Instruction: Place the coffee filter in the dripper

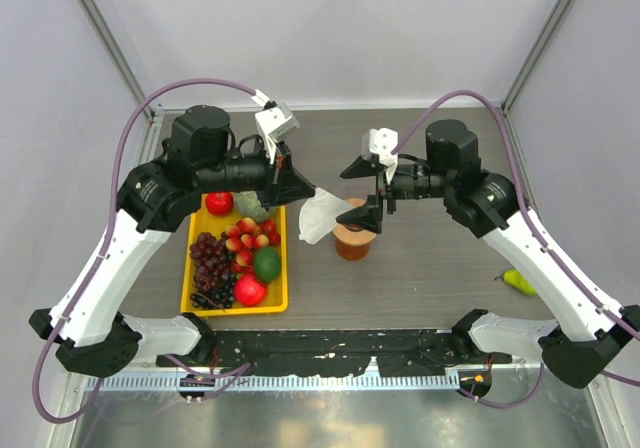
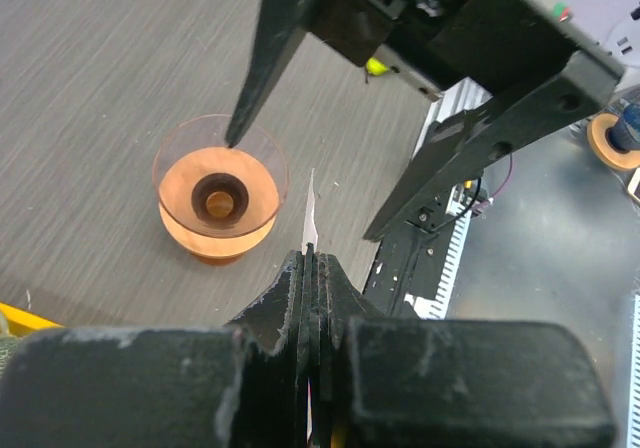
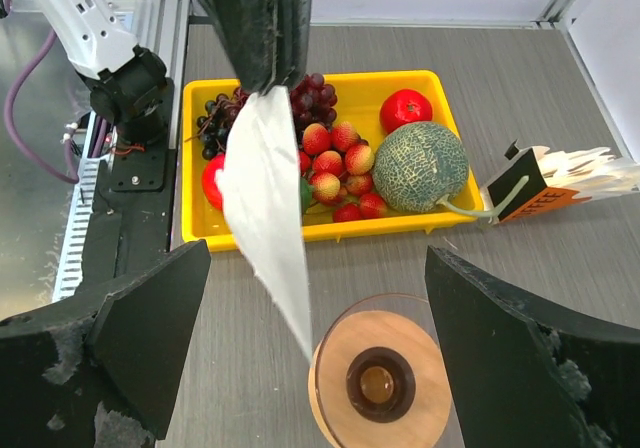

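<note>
The coffee filter [image 1: 322, 215] is a thin white paper cone hanging point down from my left gripper [image 1: 300, 190], which is shut on its top edge. In the right wrist view the filter [image 3: 265, 198] dangles with its tip just left of the dripper [image 3: 380, 378], beside the rim and outside the bowl. The dripper [image 1: 352, 238] has a tan collar, a dark centre hole and a clear bowl. My right gripper [image 1: 362, 193] stands open above the dripper, one finger on each side, holding nothing. From the left wrist, the filter [image 2: 311, 213] shows edge-on beyond the shut fingertips [image 2: 310, 260], right of the dripper [image 2: 219, 198].
A yellow tray [image 1: 200, 298] of fruit lies left of the dripper, with grapes, strawberries, a tomato and a netted melon [image 3: 420, 166]. A bundle of papers with a dark box [image 3: 545, 180] stands beyond the tray. A green pear [image 1: 518, 282] lies at the right.
</note>
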Robot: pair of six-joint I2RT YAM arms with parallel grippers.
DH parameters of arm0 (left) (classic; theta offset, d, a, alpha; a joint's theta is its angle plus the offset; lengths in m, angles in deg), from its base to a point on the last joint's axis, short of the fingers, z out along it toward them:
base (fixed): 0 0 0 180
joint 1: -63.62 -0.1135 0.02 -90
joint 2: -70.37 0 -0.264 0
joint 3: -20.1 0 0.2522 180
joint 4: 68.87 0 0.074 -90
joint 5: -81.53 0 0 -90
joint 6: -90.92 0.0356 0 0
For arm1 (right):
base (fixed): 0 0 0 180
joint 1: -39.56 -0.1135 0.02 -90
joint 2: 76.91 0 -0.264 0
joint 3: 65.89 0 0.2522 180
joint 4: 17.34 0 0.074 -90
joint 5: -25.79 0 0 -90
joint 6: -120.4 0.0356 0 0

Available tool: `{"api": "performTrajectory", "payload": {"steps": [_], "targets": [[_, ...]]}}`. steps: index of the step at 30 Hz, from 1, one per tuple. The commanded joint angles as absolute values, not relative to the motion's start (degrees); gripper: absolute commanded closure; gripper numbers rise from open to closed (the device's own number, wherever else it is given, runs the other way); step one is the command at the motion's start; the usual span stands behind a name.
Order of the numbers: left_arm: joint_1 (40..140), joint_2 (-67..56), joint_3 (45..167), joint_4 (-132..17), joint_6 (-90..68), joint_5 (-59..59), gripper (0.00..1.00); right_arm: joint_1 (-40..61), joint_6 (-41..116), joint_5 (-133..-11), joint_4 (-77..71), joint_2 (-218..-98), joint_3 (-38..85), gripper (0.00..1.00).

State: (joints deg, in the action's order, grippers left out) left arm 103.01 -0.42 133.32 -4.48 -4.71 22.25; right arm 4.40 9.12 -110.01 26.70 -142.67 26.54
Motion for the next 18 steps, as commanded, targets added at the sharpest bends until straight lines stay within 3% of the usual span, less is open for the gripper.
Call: {"api": "performTrajectory", "payload": {"steps": [1, 2, 3, 4, 7, 9, 10, 11, 12, 13, 16, 18], "targets": [[103.87, -1.09, 135.19, -4.57, -3.91, 25.36, 1.00, 2.74, 7.02, -109.55, 22.26, -143.62, 26.53, 0.04], [103.87, -1.26, 135.46, -4.57, -3.83, 25.80, 1.00, 2.47, 7.11, -110.08, 22.26, -143.88, 26.27, 0.00], [103.87, -1.44, 135.72, -4.57, -3.74, 25.89, 1.00, 2.12, 7.19, -110.87, 22.26, -143.97, 25.57, 0.03], [103.87, -1.44, 135.81, -4.66, -3.57, 25.89, 1.00, 1.86, 7.46, -111.31, 22.08, -143.88, 25.22, 0.13], [103.96, -1.70, 136.07, -5.01, -3.12, 25.81, 1.00, 1.68, 10.69, -113.59, 20.42, -142.83, 21.36, 0.30], [103.87, -1.88, 135.72, -5.89, -3.30, 25.98, 1.00, 1.68, 14.38, -114.74, 18.05, -141.78, 18.81, 0.54], [103.87, -1.97, 135.64, -6.15, -3.47, 25.89, 1.00, 1.77, 18.23, -114.92, 15.95, -141.60, 18.28, 0.77], [103.87, -1.97, 135.72, -6.50, -3.39, 25.81, 0.96, 1.85, 20.27, -115.18, 15.06, -140.90, 17.31, 0.87], [103.87, -1.97, 135.98, -6.68, -2.34, 25.20, 0.68, 2.03, 24.90, -115.10, 13.40, -140.81, 16.43, 0.95], [103.78, -1.53, 136.25, -7.03, -1.55, 23.54, 0.45, 3.16, 27.47, -115.36, 10.68, -140.11, 15.90, 0.95], [103.61, 2.32, 133.98, -11.41, 2.83, 16.08, 0.01, 7.99, 47.01, -121.30, 0.50, -138.96, 11.61, 0.95], [103.52, 6.71, 130.38, -15.98, 7.05, 11.76, 0.01, 11.60, 61.59, -124.92, -11.02, -138.26, 8.36, 0.95]]}}
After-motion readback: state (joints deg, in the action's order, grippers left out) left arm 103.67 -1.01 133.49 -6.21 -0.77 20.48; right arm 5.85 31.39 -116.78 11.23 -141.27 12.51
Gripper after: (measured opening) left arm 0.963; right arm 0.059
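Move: Just beyond the left fingertips hangs the coffee filter, its middle about 4 cm left of the right hand, 2 cm back and 3 cm lower. The dripper is roughly 4 cm to the right hand's right, 3 cm farther out and 16 cm below. From the left hand, which still holds the filter, the dripper lies some 10 cm right, 3 cm ahead, 20 cm down; the melon about 14 cm left, 12 cm ahead, 32 cm down. Sinking about 5 cm, drifting slightly back and left, the right hand brings its open fingers around the filter's free part and shuts them, pinching the paper. It then rises a little and rolls about 20 degrees, its forward side tipping down. The left hand holds almost still until the pinch is made, then opens wide and lets go. ##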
